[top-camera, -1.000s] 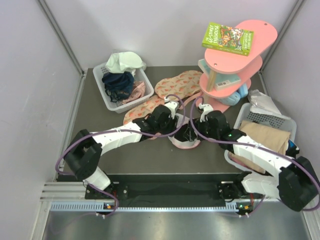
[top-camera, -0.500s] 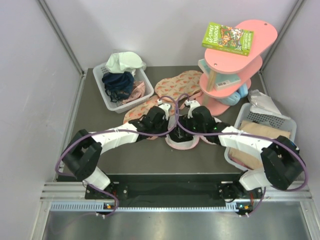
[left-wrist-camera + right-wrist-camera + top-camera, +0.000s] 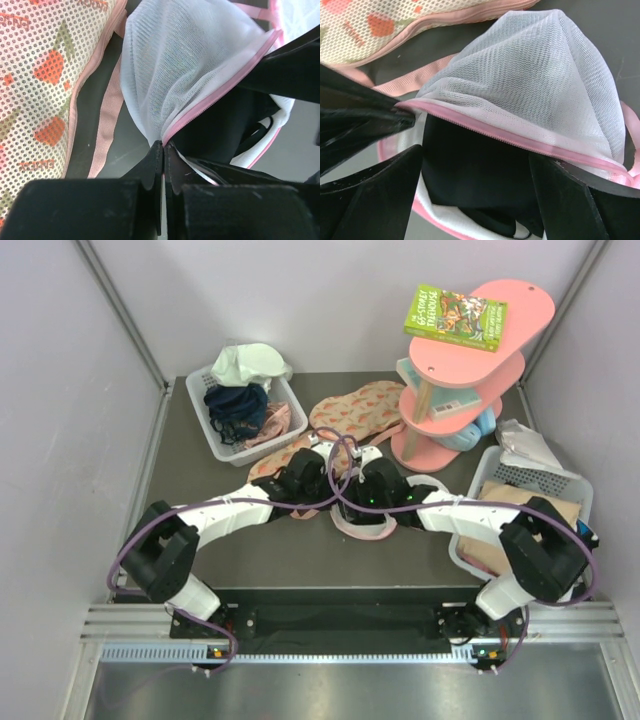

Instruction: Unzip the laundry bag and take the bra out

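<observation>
The laundry bag (image 3: 535, 85) is a white mesh dome with a pink zip edge, and it gapes open along the zip. My left gripper (image 3: 164, 144) is shut on that pink edge and holds the mesh top (image 3: 175, 65) up. The black bra (image 3: 480, 170) lies inside the opening. My right gripper (image 3: 480, 187) is open, with one finger on each side of the bra at the mouth of the bag. In the top view both grippers, left (image 3: 330, 498) and right (image 3: 362, 502), meet over the bag (image 3: 362, 528) at the table's middle.
Flat pink fruit-print fabric pieces (image 3: 355, 410) lie just behind the bag. A white basket (image 3: 222, 448) of clothes stands at the back left. A pink tiered shelf (image 3: 470, 360) with a green book stands at the back right. Another basket (image 3: 520, 480) holds beige cloth at the right.
My left gripper has shut on the bag's zip edge. The right arm has swung left, and its open fingers have come to the bag's opening.
</observation>
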You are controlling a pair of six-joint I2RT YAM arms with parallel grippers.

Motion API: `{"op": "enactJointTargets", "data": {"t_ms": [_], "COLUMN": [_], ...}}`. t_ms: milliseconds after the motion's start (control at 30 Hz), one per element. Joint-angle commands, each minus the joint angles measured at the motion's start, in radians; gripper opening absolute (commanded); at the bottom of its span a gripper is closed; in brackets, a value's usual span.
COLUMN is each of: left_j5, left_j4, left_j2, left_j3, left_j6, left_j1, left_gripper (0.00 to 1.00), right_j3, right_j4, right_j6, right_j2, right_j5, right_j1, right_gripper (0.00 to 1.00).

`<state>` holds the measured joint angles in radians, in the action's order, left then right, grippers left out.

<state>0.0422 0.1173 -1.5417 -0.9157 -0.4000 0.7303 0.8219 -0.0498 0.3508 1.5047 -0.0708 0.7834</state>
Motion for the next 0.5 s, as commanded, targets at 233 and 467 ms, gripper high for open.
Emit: {"op": "enactJointTargets", "data": {"t_ms": [233,467], "left_j5": [0.036,0.035], "left_j4": [-0.073,-0.076], "left_j2": [0.061,0.058], "left_j3": [0.023,0.029], "left_j6": [-0.028,-0.049], "left_j1": [-0.02,-0.057], "left_gripper": [0.0,0.0], "right_j3": [0.056,0.034], "right_j4": [0.024,-0.004], "right_j6": [0.025,-0.016], "right_j2": [0.075,-0.062], "right_j5": [-0.089,-0.057], "right_j1": [0.022,0.023], "right_gripper": [0.41,0.07]}}
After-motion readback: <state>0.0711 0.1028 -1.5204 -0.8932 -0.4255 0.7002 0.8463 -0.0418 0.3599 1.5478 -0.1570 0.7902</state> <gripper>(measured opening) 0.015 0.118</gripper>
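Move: The black bra cup in the opened laundry bag lies just under the right hand's spread fingers, about 1 cm ahead and 2 cm down. The pink zip corner is about 5 cm to its left and 1 cm ahead; the strawberry-print bag lies some 11 cm left, 6 cm ahead and 5 cm lower. The left hand already pinches that zip corner, with the bra about 5 cm to its right, level fore and aft, 2 cm below. Right hand dips forward and down about 2 cm into the bag, closing on the bra; left keeps the zip corner. ##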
